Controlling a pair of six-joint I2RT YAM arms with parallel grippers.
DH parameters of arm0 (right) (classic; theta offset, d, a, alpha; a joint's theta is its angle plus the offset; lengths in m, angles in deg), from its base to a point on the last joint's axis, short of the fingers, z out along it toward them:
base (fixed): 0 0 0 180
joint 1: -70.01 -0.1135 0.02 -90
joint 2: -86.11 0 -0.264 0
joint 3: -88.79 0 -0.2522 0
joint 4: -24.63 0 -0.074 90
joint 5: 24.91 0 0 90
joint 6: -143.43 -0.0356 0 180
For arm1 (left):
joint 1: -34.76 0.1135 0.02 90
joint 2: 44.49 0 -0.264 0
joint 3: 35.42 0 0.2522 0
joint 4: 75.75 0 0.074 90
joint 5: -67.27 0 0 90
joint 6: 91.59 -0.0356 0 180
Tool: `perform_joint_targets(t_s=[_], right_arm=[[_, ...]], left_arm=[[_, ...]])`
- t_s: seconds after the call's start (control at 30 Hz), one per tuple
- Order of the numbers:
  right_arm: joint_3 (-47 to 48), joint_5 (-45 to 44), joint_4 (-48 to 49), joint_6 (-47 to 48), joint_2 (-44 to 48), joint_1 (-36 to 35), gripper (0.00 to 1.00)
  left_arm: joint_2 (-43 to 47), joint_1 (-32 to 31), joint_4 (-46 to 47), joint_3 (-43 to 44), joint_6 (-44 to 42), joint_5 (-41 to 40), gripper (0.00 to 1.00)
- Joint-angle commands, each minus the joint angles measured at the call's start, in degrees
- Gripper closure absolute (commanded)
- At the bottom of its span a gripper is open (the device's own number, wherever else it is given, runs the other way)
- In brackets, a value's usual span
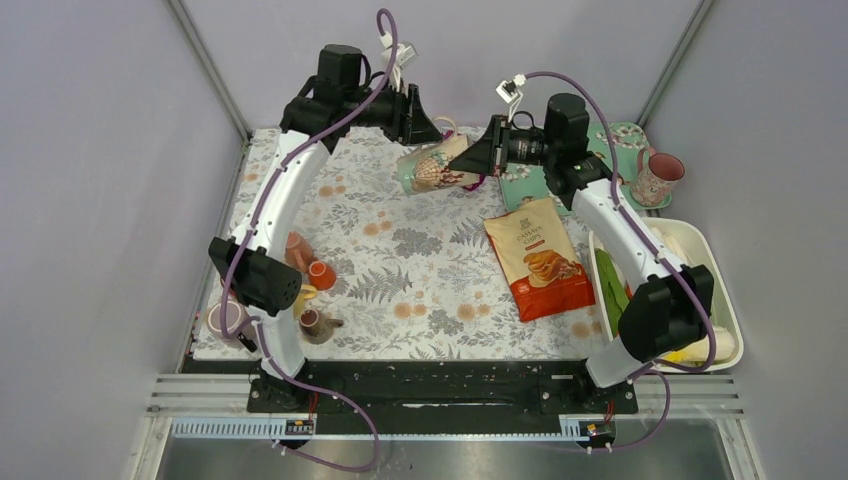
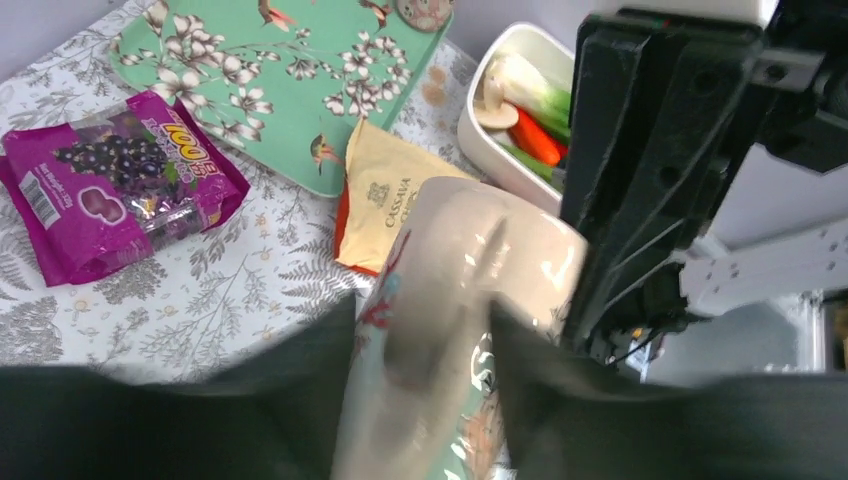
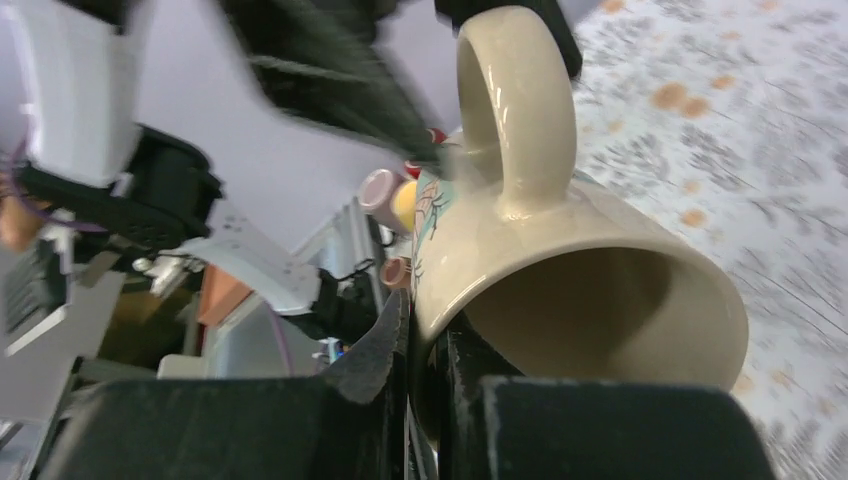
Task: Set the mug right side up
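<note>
The mug [image 1: 435,168], cream with a seashell and coral print and a green base, hangs on its side above the back middle of the table, mouth pointing right. My left gripper [image 1: 437,130] comes from the left, and its fingers flank the cream handle [image 2: 440,330] closely on both sides. My right gripper [image 1: 478,160] comes from the right and is shut on the mug's rim wall [image 3: 450,300], one finger inside the mouth and one outside. In the right wrist view the handle [image 3: 520,110] stands on top of the mug [image 3: 580,250].
An orange chips bag [image 1: 540,258] lies right of centre. A green tray [image 1: 625,140] at the back right carries a pink floral mug [image 1: 657,178]. A white bin [image 1: 700,250] of vegetables stands at the right edge. Small cups [image 1: 310,270] cluster at left, and a purple snack bag [image 2: 120,190] lies under the mug.
</note>
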Motion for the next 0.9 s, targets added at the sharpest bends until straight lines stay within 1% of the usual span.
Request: perform_joint_targets(t_s=[0.0,0.03,0.07,0.17,0.23,0.3,0.33,0.43,0.5,0.57,0.7,0.87], right_arm=[[4.65,-9.85,-15.18,12.32,1.2,4.94,1.0],[5.78,-14.52,-20.12,14.99,1.28,6.64,1.0],[7.04,-19.04,-24.1,17.3,1.1,8.41,1.0],[12.11,-33.95,-33.19,26.04,-1.41,11.91,1.0],[16.43,-44.95,-38.24,31.94,-5.17,12.91,1.0],[22.7,-52.85,-42.99,36.53,-10.91,14.15,1.0],[26.28,-55.1,-45.48,38.21,-13.89,14.96,1.0],[38.18,-58.09,-53.68,41.21,-22.9,17.6,1.0],[47.06,-62.13,-59.1,42.56,-29.02,19.17,1.0],[53.52,-64.69,-62.61,44.55,-34.4,20.56,1.0],[59.58,-69.8,-64.31,45.6,-41.24,22.16,1.0],[59.16,-71.44,-63.14,47.14,-44.1,23.88,1.0]], left_arm=[[3.12,2.81,2.28,1.09,0.35,-10.11,0.09],[3.53,3.45,1.43,1.06,-1.0,-13.58,0.02],[3.92,4.0,0.39,1.2,-2.37,-17.27,0.01],[5.01,4.42,-2.65,1.28,-8.43,-25.18,0.01],[5.56,4.47,-4.53,0.83,-11.25,-28.25,0.01],[5.94,4.44,-6.63,0.11,-13.18,-29.71,0.01],[6.32,4.42,-7.82,-0.55,-14.29,-29.76,0.01],[8.63,4.37,-8.76,-4.77,-17.04,-29.69,0.01],[10.14,4.36,-9.14,-8.47,-18.06,-30.67,0.01],[11.11,4.34,-10.04,-10.89,-19.0,-32.05,0.01],[11.96,4.35,-11.38,-14.68,-20.19,-34.3,0.01],[12.5,4.34,-12.61,-16.5,-21.95,-32.75,0.01]])
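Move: About 20 cm ahead of the right hand, 38 cm to its right and 36 cm lower is the free spot on the green tray where the held mug is headed. A pink mug stands some 14 cm to the right of that spot; the chips bag lies 22 cm right of the right hand, level with it fore and aft. From the left hand, the held mug's middle is about 5 cm back and 5 cm below, the tray spot 15 cm ahead and 42 cm right. Keeping its pinch on the mug's rim, the right hand carries the mug roughly 35 cm right, 22 cm down and 20 cm forward towards the tray, swinging its fingers from pointing left to mostly down. The left fingers open wide and release the handle; that hand moves forward and left, then draws back, left and down, some 13 cm left overall. ##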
